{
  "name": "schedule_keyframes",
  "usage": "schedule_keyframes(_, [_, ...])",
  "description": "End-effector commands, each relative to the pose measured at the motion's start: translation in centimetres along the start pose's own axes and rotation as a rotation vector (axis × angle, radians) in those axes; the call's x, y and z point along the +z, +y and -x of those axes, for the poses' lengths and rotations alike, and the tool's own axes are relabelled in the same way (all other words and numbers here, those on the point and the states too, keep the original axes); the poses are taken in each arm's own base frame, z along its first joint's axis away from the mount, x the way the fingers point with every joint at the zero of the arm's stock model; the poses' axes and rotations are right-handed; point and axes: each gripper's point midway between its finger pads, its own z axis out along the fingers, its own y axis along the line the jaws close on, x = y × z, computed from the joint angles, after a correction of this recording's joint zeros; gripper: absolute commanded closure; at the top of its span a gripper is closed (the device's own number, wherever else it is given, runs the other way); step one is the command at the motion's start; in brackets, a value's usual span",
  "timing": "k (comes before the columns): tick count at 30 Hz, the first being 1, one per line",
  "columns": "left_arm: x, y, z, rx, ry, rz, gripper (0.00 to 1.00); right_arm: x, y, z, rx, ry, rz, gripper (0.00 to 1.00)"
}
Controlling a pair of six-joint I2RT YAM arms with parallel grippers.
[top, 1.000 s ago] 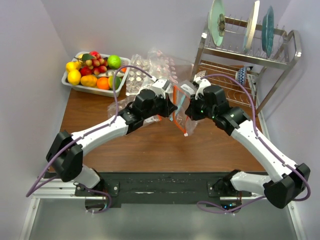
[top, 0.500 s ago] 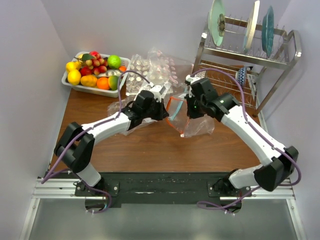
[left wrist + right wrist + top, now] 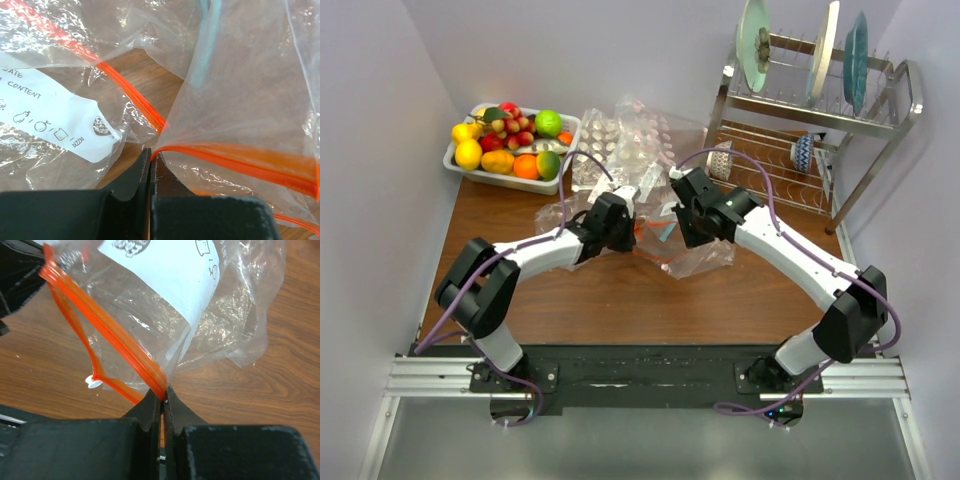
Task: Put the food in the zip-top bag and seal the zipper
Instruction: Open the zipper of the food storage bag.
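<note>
The zip-top bag (image 3: 703, 257) is held crinkled over the wooden table between my two grippers. My left gripper (image 3: 628, 226) is shut on one end of its orange-red zipper (image 3: 235, 155); the left wrist view shows the jaws (image 3: 151, 151) pinched together on the strip. My right gripper (image 3: 682, 224) is shut on the zipper's other end (image 3: 105, 330), jaws closed on it (image 3: 163, 392). A white slider (image 3: 92, 382) sits on the strip, and the mouth gapes open. The food lies in a white tray (image 3: 454, 163) at the back left: lemon (image 3: 468, 153), lime (image 3: 548, 123), orange (image 3: 526, 166), grapes (image 3: 510, 128).
A second clear bag with a white label (image 3: 45, 107) and its own orange strip lies under my left gripper. A teal-strip bag (image 3: 207, 45) lies behind. A pile of clear bags (image 3: 630, 135) sits at the back. A metal dish rack (image 3: 820, 100) with plates stands at the back right.
Both grippers have moved down, the left one also to the left, with the bag's zipper held between them. The bag has gone from hanging upright to being held lower over the table.
</note>
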Motion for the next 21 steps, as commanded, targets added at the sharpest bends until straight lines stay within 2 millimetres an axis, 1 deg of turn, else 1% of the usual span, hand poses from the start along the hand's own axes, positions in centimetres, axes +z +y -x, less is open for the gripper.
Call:
schedule_keyframes(1, [0.3,1.2,-0.1,0.024,-0.015,0.022,1.0,-2.5,-0.1,2.8,0.025,-0.098,-0.004,0.97])
schedule_keyframes(2, [0.3,0.3,0.6,0.02,-0.043,-0.019,1.0,-2.3,0.2,2.7,0.022,-0.09,0.013,0.93])
schedule_keyframes(4, [-0.1,-0.7,1.2,0.019,-0.075,-0.073,1.0,-1.6,0.9,2.6,0.014,-0.077,0.032,0.9])
schedule_keyframes(5, [-0.3,-1.5,1.2,0.016,-0.073,-0.12,1.0,-1.4,1.3,2.6,0.013,-0.075,0.045,0.88])
schedule_keyframes(8, [-1.0,-2.8,2.0,0.012,-0.088,-0.183,1.0,-0.7,1.9,3.1,0.011,-0.092,0.06,0.82])
schedule_keyframes(13, [-1.8,-3.9,2.3,0.015,-0.066,-0.231,1.0,0.4,2.4,4.2,0.007,-0.12,0.058,0.8])
schedule_keyframes(16, [-2.2,-4.3,2.4,0.017,-0.054,-0.248,1.0,1.1,2.4,4.6,-0.002,-0.127,0.05,0.76])
schedule_keyframes(21, [-2.9,-4.7,3.1,0.013,-0.062,-0.259,1.0,2.7,2.5,4.3,-0.029,-0.118,0.007,0.74])
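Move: My two hands already hold the bag mouth. Its middle is about 6 cm right of my left hand, level and 2 cm above it, and about 7 cm left of my right hand, level and 6 cm below. From my left hand, the white zipper end is some 4 cm back, 8 cm right and slightly lower. On the table about 8 cm below, a teal zipper lies 3 cm ahead and 8 cm right, and another orange-zip bag 4 cm ahead and 9 cm left. I ease my right fingers from shut to about a quarter open around the pinched far lip. That hand rises slightly, then sinks as it travels about 4 cm left and forward over the mouth. My left hand keeps its pinch on the near lip, drawing it some 3 cm back and right and finally up a little, turning slightly clockwise. ##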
